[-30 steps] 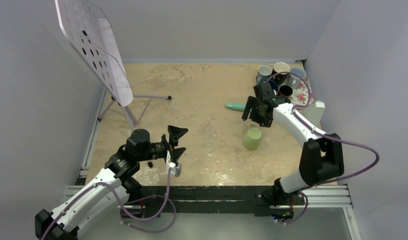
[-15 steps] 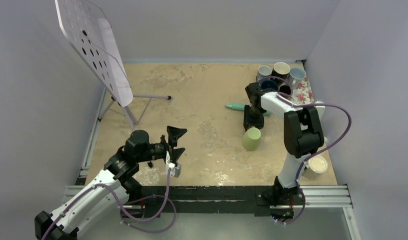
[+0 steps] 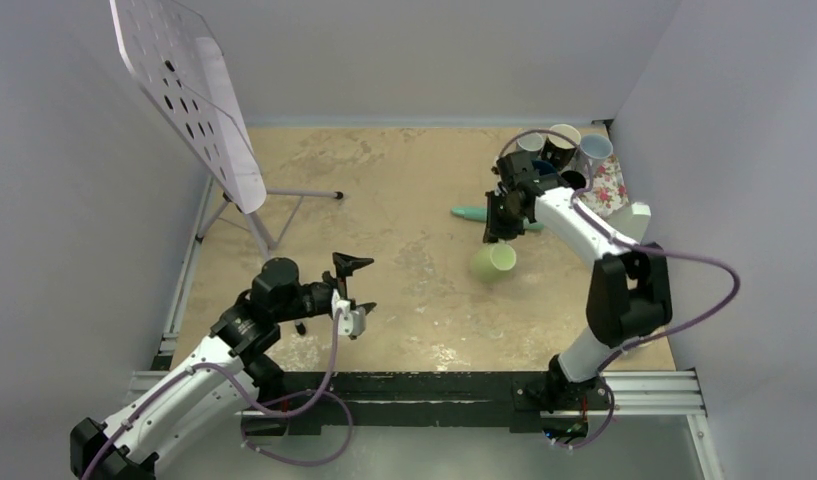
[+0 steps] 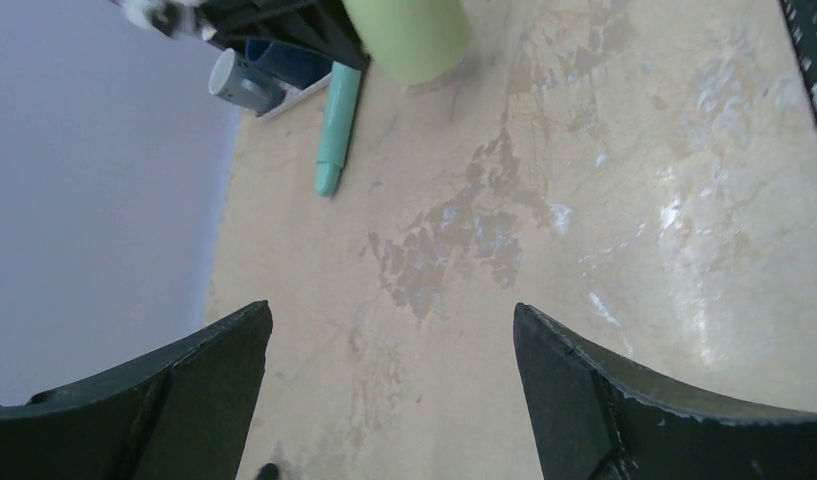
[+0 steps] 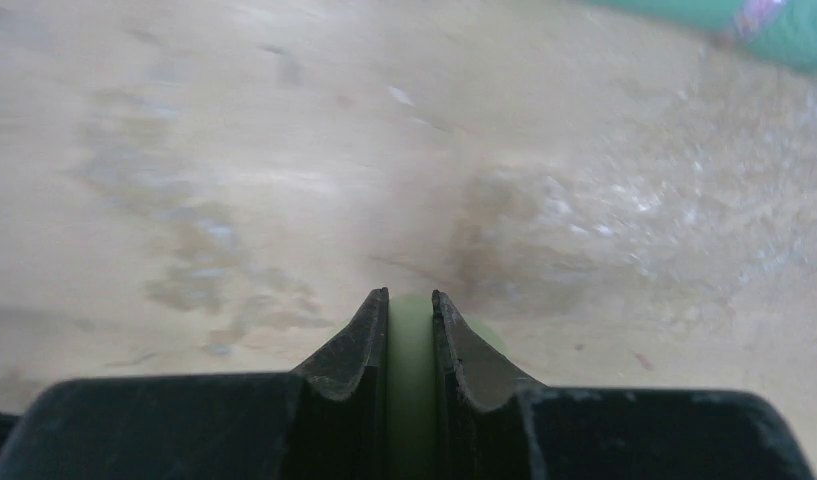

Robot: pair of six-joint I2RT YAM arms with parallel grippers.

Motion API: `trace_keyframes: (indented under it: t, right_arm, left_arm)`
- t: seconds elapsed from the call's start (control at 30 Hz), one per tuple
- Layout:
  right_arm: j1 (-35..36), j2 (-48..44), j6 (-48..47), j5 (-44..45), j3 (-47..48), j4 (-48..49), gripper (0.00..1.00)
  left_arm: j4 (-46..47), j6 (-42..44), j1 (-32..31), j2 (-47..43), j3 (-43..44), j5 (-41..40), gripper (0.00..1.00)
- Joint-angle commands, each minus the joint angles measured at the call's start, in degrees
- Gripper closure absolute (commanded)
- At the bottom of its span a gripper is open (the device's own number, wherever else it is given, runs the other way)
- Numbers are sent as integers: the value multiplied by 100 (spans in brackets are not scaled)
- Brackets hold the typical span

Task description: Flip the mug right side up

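Note:
The light green mug point(image 3: 493, 260) is tilted over on the sandy table, its open mouth facing the camera in the top view. My right gripper point(image 3: 498, 236) is shut on a thin green part of the mug point(image 5: 411, 340), which looks like its handle, clamped between the two black fingers point(image 5: 359, 345). The mug's body also shows at the top of the left wrist view point(image 4: 409, 35). My left gripper point(image 3: 356, 283) is open and empty, low over the table at the near left, far from the mug.
A teal pen-like object point(image 3: 476, 213) lies just behind the mug. Several mugs point(image 3: 562, 140) stand on a floral tray point(image 3: 606, 185) at the back right. A white perforated board on a stand point(image 3: 199, 95) fills the back left.
The right gripper has closed on the mug and tipped it from upside down onto a tilt, moving it slightly back and left. The left gripper shifted a little.

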Motion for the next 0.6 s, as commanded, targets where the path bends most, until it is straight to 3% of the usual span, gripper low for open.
trace_keyframes:
  t: [0.0,0.1,0.2,0.27,0.37,0.57]
  right_arm:
    - [551,-1389,83,-1026,29,1465,100]
    - [1007,-1948,404,-1204,-168,2485,100]
    - [1440,-2443,605,-1016,-321,3335,100]
    - [1653,-2809,720,-1047,-540,4008,100]
    - [1951,-3134,766,-1110,-826,4847,100]
    - [2273,-3466,837,-1137,-1046,5530,100]
  left_arm:
    - [778,-3176,19,238,318,158,7]
    - [1519,-5130,29,456,300,647,7]
    - [2718,-6459,28,709,237,577,6]
    - [3319,-6796,35,871,291,474,6]
    - [3450,-7003,46,1061,540,384,4]
    - [3721,-7006,47,1356,1001,382,1]
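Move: The open left gripper, where the right hand is taking the held green mug, lies about 28 cm left, 13 cm back and 10 cm higher. The mug's body is some 4 cm back from the right fingers and 1 cm left. The teal bottle is about 6 cm ahead, laterally level and 9 cm lower. From the left hand the mug is roughly 27 cm right, 9 cm ahead and 11 cm below. Right hand swings its mug about 25 cm up, 17 left, fingers tilting level, towards the rising left gripper. ##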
